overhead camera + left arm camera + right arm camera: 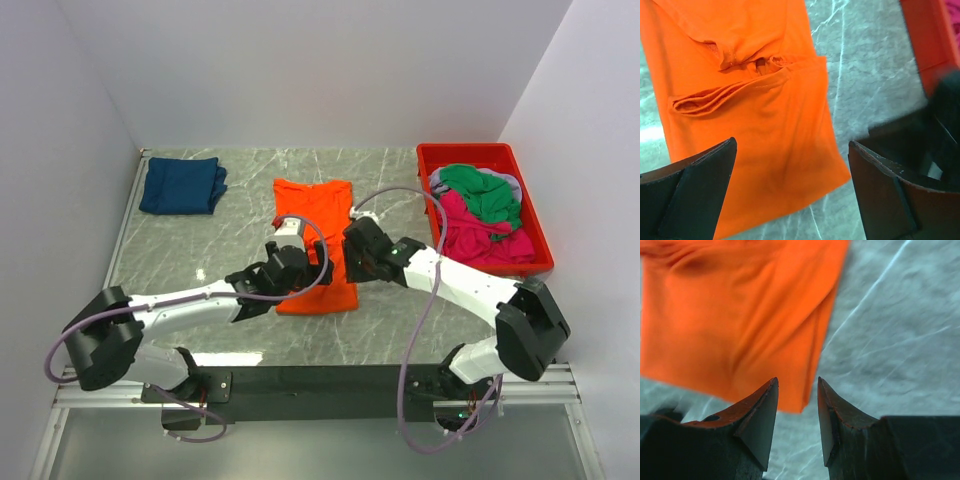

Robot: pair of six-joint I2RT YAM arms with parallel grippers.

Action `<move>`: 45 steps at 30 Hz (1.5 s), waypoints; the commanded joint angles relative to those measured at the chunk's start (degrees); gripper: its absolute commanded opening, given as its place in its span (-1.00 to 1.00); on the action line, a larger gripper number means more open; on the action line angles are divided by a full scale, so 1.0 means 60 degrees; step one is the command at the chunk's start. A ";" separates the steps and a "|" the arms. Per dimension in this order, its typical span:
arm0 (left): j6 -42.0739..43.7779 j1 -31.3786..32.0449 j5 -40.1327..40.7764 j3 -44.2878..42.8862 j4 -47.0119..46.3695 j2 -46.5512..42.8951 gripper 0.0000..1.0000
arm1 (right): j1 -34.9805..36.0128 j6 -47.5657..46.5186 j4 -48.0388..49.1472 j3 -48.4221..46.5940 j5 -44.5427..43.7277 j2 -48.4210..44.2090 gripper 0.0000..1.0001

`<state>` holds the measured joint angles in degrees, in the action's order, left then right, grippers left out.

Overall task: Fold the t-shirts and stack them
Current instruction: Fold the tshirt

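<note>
A bright orange t-shirt (315, 235) lies folded lengthwise in the middle of the table. It also fills the left wrist view as the orange t-shirt (765, 115), with a folded sleeve across it. A navy t-shirt (182, 185) lies folded at the back left. My left gripper (288, 264) hovers over the orange shirt's near half; in its own view the left gripper (792, 150) stands wide open and empty. My right gripper (357, 252) is at the shirt's right edge. Seen from the wrist, the right gripper (797, 382) is partly open over the shirt's near corner (805, 395), holding nothing.
A red plastic bin (465, 149) stands at the back right, holding crumpled green (482, 190), pink (478, 238) and grey (513, 183) shirts. The bin's corner (922, 40) and the blurred right arm (940, 130) show in the left wrist view. White walls surround the marble table (200, 250).
</note>
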<state>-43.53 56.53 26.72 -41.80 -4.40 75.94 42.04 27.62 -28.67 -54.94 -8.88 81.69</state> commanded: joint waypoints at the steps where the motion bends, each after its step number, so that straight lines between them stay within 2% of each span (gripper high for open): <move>1: 0.0472 -0.0471 -0.0964 -0.0312 -0.0686 0.0481 0.99 | 0.0594 0.0524 0.0442 0.0147 -0.0350 -0.0592 -0.11; 10: 0.0575 -0.1145 -0.1846 -0.0650 -0.1125 0.1888 0.99 | 0.1723 0.0964 0.0588 0.0294 -0.0599 -0.0315 -0.11; 23: 0.0824 -0.2199 -0.2037 -0.1002 -0.1668 0.3251 0.99 | 0.1841 0.1066 0.1291 0.0367 -0.0599 0.1296 -0.11; 29: 0.0941 -0.2610 -0.1555 -0.1148 -0.1523 0.2886 0.99 | 0.1826 0.1169 0.0955 0.0426 -0.1038 0.1619 -0.11; 38: 0.0912 -0.2728 -0.0894 -0.1427 -0.0644 0.2110 0.99 | 0.1812 0.1227 0.1145 0.0514 -0.0906 0.2307 -0.11; 41: 0.0722 -0.2728 -0.1273 -0.1062 -0.0438 0.1495 0.99 | 0.1812 0.1227 0.1013 0.0543 -0.1214 0.2118 -0.11; 45: 0.0269 -0.2728 -0.1757 0.0107 -0.0073 0.0514 0.99 | 0.1811 0.1257 0.0735 0.0601 -0.1449 0.1315 -0.05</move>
<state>-39.68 40.21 18.02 -45.34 -7.66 83.68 52.69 34.35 -22.68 -52.36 -14.20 93.62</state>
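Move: The orange t-shirt's near hem, just inside its right corner, lies about 6 cm back, 3 cm left and 8 cm below the right hand. The raised fold edge across its middle is roughly 5 cm ahead and 8 cm left of that hand; the red bin is some 13 cm ahead and 29 cm right. From the left hand the fold edge is about 4 cm ahead, 2 cm left and 9 cm down. Right hand shifts back-left, sinking 7 cm onto the near hem; left dips forward over the fold, then rises. ##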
